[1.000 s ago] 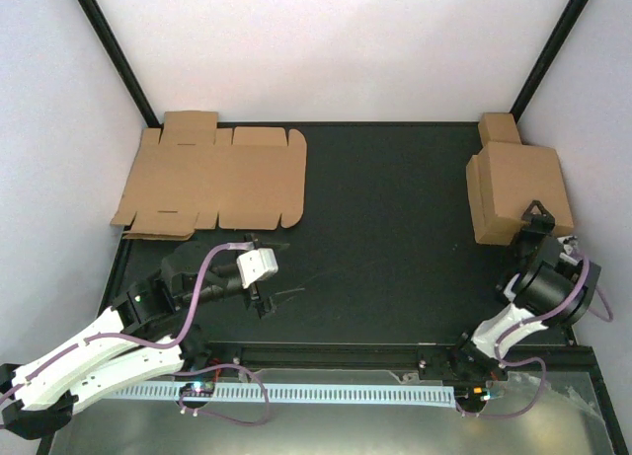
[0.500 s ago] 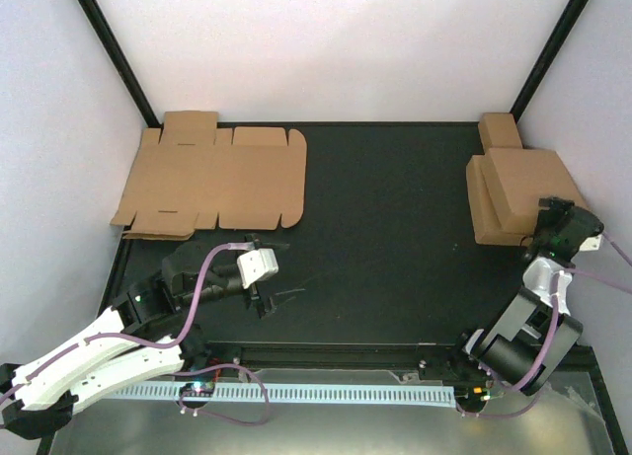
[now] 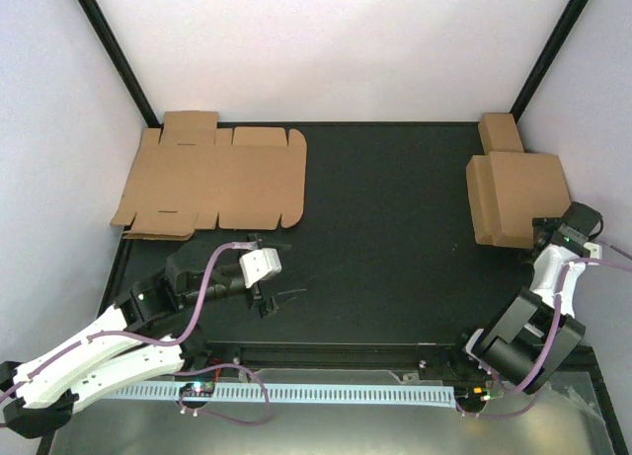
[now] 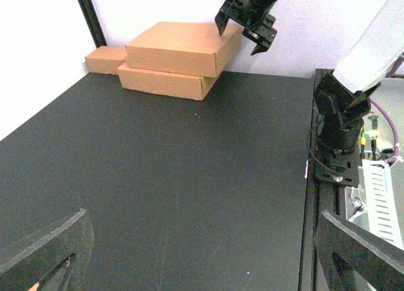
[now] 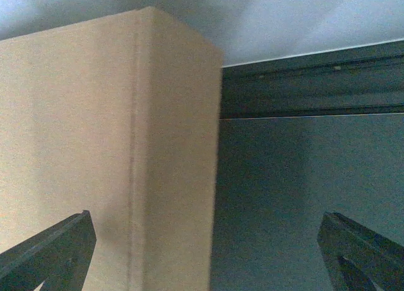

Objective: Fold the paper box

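Observation:
A flat brown die-cut paper box sheet (image 3: 212, 179) with flaps and rounded tabs lies at the table's back left. At the right, a folded paper box (image 3: 518, 193) (image 4: 180, 45) rests on top of another folded box (image 4: 164, 83). My right gripper (image 3: 549, 228) (image 4: 247, 26) hovers open at the top box's near right corner, apart from it. In the right wrist view that box's corner (image 5: 95, 146) fills the left half, and the fingers (image 5: 57, 253) stand wide around bare space. My left gripper (image 3: 267, 299) (image 4: 208, 259) is open over the black table, holding nothing.
A small oblong brown box (image 3: 499, 131) (image 4: 104, 59) sits behind the stack against the back wall. Black frame posts (image 3: 109, 50) rise at both back corners. The right arm's base (image 4: 341, 124) and a cable tray (image 3: 316, 391) line the near edge.
The top folded box has shifted and settled flat on the stack. My right arm has swung outward, and its gripper has moved from the box's near edge to its near right corner. The left arm is still.

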Tool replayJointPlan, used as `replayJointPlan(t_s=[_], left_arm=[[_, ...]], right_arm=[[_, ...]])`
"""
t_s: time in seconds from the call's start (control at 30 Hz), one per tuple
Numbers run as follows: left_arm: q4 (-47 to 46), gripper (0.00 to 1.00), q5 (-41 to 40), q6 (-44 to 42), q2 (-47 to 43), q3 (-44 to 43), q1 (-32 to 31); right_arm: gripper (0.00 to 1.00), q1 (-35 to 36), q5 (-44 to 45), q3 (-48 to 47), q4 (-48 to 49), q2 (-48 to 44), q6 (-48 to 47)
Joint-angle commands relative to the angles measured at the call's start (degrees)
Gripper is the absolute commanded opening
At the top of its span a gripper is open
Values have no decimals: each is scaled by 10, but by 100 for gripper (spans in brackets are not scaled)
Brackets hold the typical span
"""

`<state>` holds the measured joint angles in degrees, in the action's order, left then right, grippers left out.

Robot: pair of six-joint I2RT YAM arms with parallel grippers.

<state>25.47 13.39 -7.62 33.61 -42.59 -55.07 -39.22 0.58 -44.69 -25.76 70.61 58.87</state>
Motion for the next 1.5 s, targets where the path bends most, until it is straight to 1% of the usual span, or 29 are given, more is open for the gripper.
replayJointPlan(t_s=[0.0, 0.2, 0.33, 0.47, 0.6, 0.73, 0.83, 0.97, 1.07, 1.23, 1.33, 1.47], left_arm=[[6, 99, 9, 3, 9, -11, 4], [10, 99, -3, 3, 19, -11, 4], [12, 99, -14, 3, 24, -10, 4], [14, 99, -30, 5, 30, -11, 5], [16, 99, -55, 15, 33, -10, 5], [16, 99, -93, 30, 32, -9, 5], [14, 99, -119, 38, 27, -9, 5], [8, 99, -139, 51, 22, -10, 5], [21, 99, -150, 67, 33, -22, 5], [52, 99, -178, 108, 69, -46, 6], [65, 99, -205, 148, 79, -50, 11], [65, 99, -224, 179, 72, -43, 18]], right_arm=[[100, 0, 76, -21, -93, -29, -24], [100, 0, 131, -28, -120, -78, -50], [100, 1, 144, -43, -143, -94, -59], [100, 2, 127, -55, -147, -122, -76], [100, 21, 62, -61, -103, -165, -126], [100, 80, -14, -63, -31, -200, -187], [100, 131, -64, -75, 4, -200, -219], [100, 206, -106, -93, 31, -185, -253], [100, 272, -124, -86, 70, -185, -278], [100, 382, -136, -56, 127, -190, -317], [100, 419, -152, -18, 150, -195, -336], [100, 435, -223, 47, 210, -204, -331]])
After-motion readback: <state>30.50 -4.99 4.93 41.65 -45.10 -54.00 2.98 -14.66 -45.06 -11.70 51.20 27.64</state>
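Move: The flat cardboard sheet lies on the table about 28 cm ahead of the left hand, 21 cm to its left and roughly 29 cm below. From the right hand it is far off, some 78 cm left, 14 cm ahead and 12 cm lower. The stacked folded box is close to the right hand, its middle about 8 cm ahead and 7 cm left, slightly below. The lower box beneath is 8 cm ahead and 11 left; the small box is about 22 ahead and 14 left. Empty and wide open, the right hand leaves the front of the stacked box, backing off about 5 cm as it rises, then sweeps left across the table towards the cardboard sheet, ending some 27 cm left, 16 cm higher and a little farther forward, turned about 70 degrees counter-clockwise. The open left hand also heads for the sheet, about 6 cm forward and sinking 4 cm, swinging its fingers counter-clockwise and tipping them down. ##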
